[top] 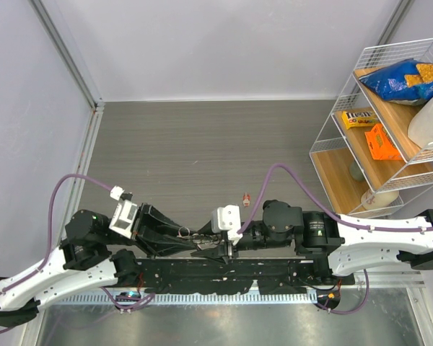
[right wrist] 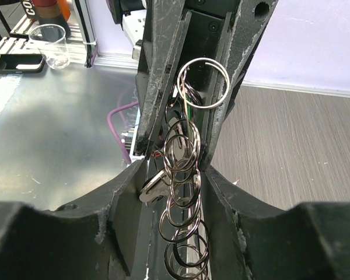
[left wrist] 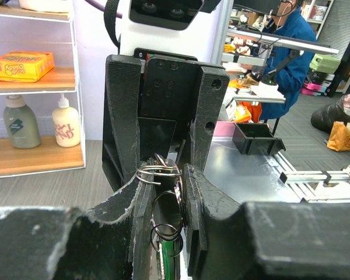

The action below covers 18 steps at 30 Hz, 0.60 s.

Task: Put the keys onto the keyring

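The keyring is a chain of linked silver wire rings, held between both grippers high above the table's near edge. My left gripper is shut on rings and a green-headed key that sits between its fingers. My right gripper faces it and is closing on the ring chain, with a silver key blade beside its left finger. In the top view the two grippers, left and right, meet tip to tip. A red-headed key lies loose on the table just beyond them. No blue key shows.
A white wire shelf rack with snack packs and bottles stands at the right edge. Walls close the far and left sides. A metal strip runs along the near edge behind the arm bases. Purple cables loop over the table.
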### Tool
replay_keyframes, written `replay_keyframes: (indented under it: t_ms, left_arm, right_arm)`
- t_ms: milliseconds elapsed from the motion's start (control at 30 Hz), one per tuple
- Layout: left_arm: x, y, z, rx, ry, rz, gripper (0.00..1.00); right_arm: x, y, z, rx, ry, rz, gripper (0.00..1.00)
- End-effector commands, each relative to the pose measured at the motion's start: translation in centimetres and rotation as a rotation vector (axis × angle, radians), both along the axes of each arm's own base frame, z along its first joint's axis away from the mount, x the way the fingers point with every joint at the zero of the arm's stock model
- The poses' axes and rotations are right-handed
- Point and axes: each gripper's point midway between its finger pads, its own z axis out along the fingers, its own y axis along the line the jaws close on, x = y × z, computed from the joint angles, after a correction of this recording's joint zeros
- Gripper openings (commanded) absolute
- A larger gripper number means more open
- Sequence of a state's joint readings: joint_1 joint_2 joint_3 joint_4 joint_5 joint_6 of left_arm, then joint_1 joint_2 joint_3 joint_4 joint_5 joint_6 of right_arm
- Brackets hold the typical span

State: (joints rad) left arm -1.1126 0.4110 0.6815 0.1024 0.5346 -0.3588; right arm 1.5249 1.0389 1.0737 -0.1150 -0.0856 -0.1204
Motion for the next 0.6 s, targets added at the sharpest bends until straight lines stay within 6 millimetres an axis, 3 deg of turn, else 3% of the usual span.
replay_keyframes:
  t_ms: [0, 233, 467, 567]
  left_arm:
    - [-0.3, 0.5, 2.2, -0.087, -0.038, -0.004, 0.0]
    - [-0.4, 0.4, 2.0, -0.084, -0.037, -0.016, 0.0]
    - [-0.5, 0.5, 2.0, -0.087, -0.036, -0.015, 0.0]
    - [-0.5, 0.6, 2.2, -0.089, -0.036, -0.014, 0.0]
  right_arm:
    - [0.1, 0.3, 4.3, 0.121, 0.007, -0.014, 0.48]
    - [0.2, 0.6, 4.9, 0.134, 0.001, -0.012, 0.42]
    - [0.2, 0.6, 4.6, 0.122, -0.008, -0.011, 0.06]
    - [-0.1, 0.5, 4.1, 0.111, -0.007, 0.003, 0.06]
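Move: The keyring's chain of small rings hangs between the right hand's half-open fingers, roughly level with them and about 1 cm to their left. A silver key sits some 2 cm back of the hand, by the rear finger. The large loose ring is around 4 cm to its left and 2 cm higher, on top of the left fingertips, which already grip the keyring. From the left hand, that stretch of chain lies roughly 3 cm to the right. The right hand lifts a little over 1 cm, easing slightly left towards the left fingertips, then stops and shuts its half-open fingers most of the way, pinching the bunched small rings between its pads while the gripping effort rises. The left hand keeps its closed hold on the keyring's other end and stays nearly in place, drifting back and up by barely half a centimetre. ##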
